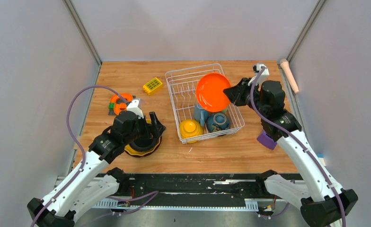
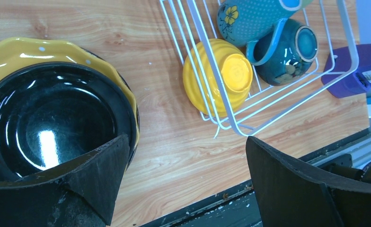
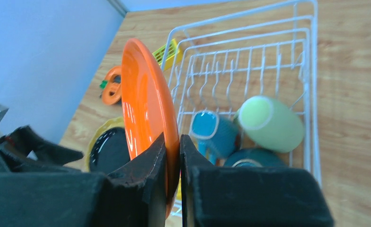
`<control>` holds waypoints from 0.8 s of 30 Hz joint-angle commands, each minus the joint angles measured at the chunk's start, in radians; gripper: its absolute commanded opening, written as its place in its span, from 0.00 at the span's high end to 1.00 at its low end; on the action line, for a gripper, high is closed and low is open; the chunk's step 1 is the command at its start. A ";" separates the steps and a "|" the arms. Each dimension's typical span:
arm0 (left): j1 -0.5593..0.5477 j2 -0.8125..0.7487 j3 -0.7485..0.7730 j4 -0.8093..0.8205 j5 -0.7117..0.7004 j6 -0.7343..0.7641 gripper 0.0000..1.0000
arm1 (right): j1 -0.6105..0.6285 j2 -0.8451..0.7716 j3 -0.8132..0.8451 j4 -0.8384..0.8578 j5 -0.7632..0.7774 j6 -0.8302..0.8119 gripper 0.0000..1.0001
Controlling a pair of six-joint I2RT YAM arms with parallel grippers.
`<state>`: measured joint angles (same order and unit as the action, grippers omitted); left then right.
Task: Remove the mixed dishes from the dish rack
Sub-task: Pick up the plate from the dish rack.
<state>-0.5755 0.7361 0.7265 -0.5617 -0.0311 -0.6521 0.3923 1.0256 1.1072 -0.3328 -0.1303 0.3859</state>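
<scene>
My right gripper (image 1: 232, 92) (image 3: 180, 139) is shut on the rim of the orange plate (image 1: 213, 91) (image 3: 145, 94), which is held tilted above the dish rack (image 1: 174, 75) (image 3: 311, 94). In the rack lie a yellow bowl (image 1: 191, 128) (image 2: 221, 75), a dark bowl (image 1: 218, 121) (image 2: 287, 52), a blue mug (image 1: 200, 112) (image 3: 212, 132) and a pale green mug (image 3: 271, 123). My left gripper (image 1: 156, 124) (image 2: 186, 142) is open and holds nothing. It hangs at the right edge of a dark plate (image 2: 46, 118) stacked on a yellow plate (image 2: 13, 52), left of the rack.
A small yellow studded brick (image 1: 153, 85) and an orange round gadget (image 1: 119, 103) lie at the back left. A purple object (image 1: 267, 139) sits right of the rack. A pale wooden handle (image 1: 290, 75) rests against the right wall.
</scene>
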 commanded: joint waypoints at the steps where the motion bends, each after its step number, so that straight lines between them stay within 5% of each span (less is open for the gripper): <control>1: -0.002 -0.030 0.013 0.044 0.024 -0.001 0.00 | 0.006 -0.097 -0.107 0.115 -0.149 0.180 1.00; 14: -0.002 -0.048 0.003 0.078 0.060 -0.020 0.00 | 0.007 -0.215 -0.402 0.272 -0.353 0.383 1.00; 24: -0.003 -0.004 -0.032 0.231 0.247 -0.084 0.00 | 0.006 -0.221 -0.473 0.324 -0.410 0.429 1.00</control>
<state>-0.5755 0.7090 0.7067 -0.4442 0.1066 -0.7002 0.3923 0.8246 0.6338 -0.1131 -0.4892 0.7750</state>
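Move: The right hand holds the orange plate above the rack. The left hand's open gripper waits about 27 cm to its left, 10 cm back and 13 cm lower. Some 27 cm below the right hand are the teal bowl (3 cm back, 3 cm left) and the yellow bowl (6 back, 14 left). From the left hand, the orange plate is about 12 cm ahead, 22 right and 13 up; the plate stack is 3 back, 7 left, 16 down. Down and back, with a smaller shift left, the right hand brings the pinched orange plate some 13 cm over the rack's bowls towards the left gripper, turning about 30 degrees as the fingers tip down and swing counter-clockwise, then easing off. The left hand, fingers still wide open and empty, rises about 2.5 cm and late on starts right towards the plate. ##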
